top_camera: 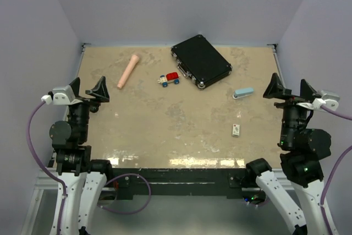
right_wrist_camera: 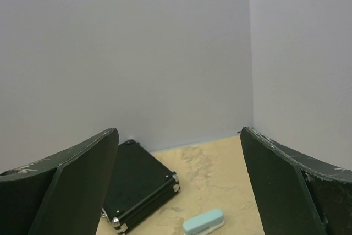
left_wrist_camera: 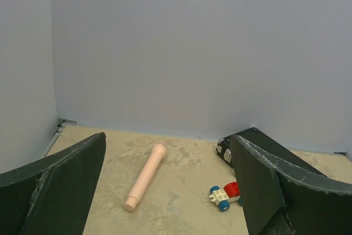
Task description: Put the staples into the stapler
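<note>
The light blue stapler [top_camera: 243, 92] lies closed on the right side of the table, and shows low in the right wrist view as the stapler [right_wrist_camera: 203, 222]. A tiny white box [top_camera: 236, 130] lies nearer the front, below it. No loose strip of staples shows in any view. My left gripper [top_camera: 88, 88] hovers open over the table's left edge, and the left wrist view shows the gripper [left_wrist_camera: 168, 152] empty. My right gripper [top_camera: 289, 89] hovers open at the right edge, a little right of the stapler; its own view shows the gripper [right_wrist_camera: 179, 136] holding nothing.
A black case [top_camera: 201, 60] lies at the back centre-right, seen also as the case [right_wrist_camera: 140, 182]. A pink cylinder [top_camera: 128, 70] and a small red, white and blue toy car [top_camera: 169, 79] lie at the back left; the cylinder [left_wrist_camera: 146, 175] and car [left_wrist_camera: 225, 193] show between my left fingers.
</note>
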Available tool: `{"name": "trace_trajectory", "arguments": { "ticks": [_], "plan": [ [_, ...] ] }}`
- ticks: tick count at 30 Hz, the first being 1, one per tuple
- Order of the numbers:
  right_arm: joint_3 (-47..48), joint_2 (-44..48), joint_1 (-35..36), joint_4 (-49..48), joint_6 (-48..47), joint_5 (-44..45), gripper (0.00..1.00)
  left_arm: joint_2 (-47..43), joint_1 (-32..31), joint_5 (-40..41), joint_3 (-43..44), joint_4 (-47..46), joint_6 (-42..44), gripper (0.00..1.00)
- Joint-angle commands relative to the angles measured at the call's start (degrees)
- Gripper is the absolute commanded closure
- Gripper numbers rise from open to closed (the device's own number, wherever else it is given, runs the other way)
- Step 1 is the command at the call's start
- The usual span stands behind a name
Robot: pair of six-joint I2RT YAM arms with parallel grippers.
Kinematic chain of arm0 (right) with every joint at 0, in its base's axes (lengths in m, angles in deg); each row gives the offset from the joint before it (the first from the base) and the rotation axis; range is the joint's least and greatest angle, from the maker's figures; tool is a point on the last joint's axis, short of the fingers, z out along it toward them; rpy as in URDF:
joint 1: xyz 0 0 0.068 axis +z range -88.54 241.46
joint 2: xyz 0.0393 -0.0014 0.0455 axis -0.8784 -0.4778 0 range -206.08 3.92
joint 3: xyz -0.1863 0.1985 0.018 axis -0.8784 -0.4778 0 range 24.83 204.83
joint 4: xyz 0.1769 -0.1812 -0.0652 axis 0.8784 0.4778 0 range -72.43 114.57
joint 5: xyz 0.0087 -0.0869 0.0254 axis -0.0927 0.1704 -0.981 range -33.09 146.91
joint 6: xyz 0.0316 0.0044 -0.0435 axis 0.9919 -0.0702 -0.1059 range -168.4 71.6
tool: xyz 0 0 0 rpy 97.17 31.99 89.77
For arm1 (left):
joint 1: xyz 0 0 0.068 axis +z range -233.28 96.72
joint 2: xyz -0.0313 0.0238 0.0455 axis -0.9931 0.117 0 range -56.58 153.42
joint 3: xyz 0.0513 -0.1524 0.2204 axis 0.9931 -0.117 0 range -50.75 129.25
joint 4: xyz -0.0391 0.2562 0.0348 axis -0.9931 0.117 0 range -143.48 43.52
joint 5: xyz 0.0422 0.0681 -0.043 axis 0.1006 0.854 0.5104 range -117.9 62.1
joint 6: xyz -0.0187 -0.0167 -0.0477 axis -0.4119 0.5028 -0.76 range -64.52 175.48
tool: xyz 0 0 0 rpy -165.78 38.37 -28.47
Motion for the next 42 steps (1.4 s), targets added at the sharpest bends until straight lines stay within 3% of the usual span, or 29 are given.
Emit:
{"name": "trace_trajectory", "arguments": {
  "ticks": [1, 13, 16, 20, 24, 28, 32, 42],
  "plan": [
    [2.4, -1.8, 0.1, 0.7, 0.2, 0.9, 0.01, 0.2, 0.3, -0.8, -1.2, -2.8, -0.8, 0.00],
    [4.6, -13.5, 0.2, 7.3, 9.7, -2.5, 0.01, -2.3, -1.3, -1.3, -8.0, -2.3, -0.6, 0.00],
    [7.3, -18.5, 0.2, 11.4, 14.5, -1.0, 0.02, -3.2, -2.5, -0.7, -10.4, -1.8, 0.2, 0.00],
    [11.6, -30.7, 0.1, 23.2, 30.8, 7.7, 0.01, -3.9, -4.6, 0.1, -14.7, -2.1, 1.1, 0.00],
    [14.3, -40.2, -1.4, 30.0, 37.2, 8.0, 0.01, -4.0, -6.7, 0.7, -17.8, -3.6, 1.2, 0.00],
    [14.4, -48.2, -6.8, 32.5, 41.3, -0.1, 0.02, -3.4, -8.5, 1.5, -18.7, -5.5, 2.2, 0.00],
    [13.2, -54.6, -7.6, 36.4, 43.3, -5.6, 0.02, -3.7, -9.7, 2.6, -18.6, -5.1, 2.7, 0.00],
    [-2.3, -55.8, -7.6, 35.5, 47.1, -14.1, 0.05, -3.0, -11.4, 2.9, -19.0, -5.9, 3.1, 0.00]
  ]
}}
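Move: Nearly below the right hand lies the staples box, about 43 cm down, some 3 cm ahead and 6 cm to its left. The stapler sits roughly 17 cm farther out than the box and 4 cm to its right; the black case is some 35 cm ahead of the right hand and 19 cm to its left. From the left hand the box lies about 49 cm to the right, 1 cm back and 37 cm down. Swooping down with open fingers, the right hand first goes forward and down, out beyond the staples box, then curls back towards it while still sinking, about 38 cm in all. Its wrist tips the fingers some 80 degrees from raised to steeply down; no touch yet. The left hand, open, sinks about 13 cm, drifts 4 cm right and tips slightly down. ##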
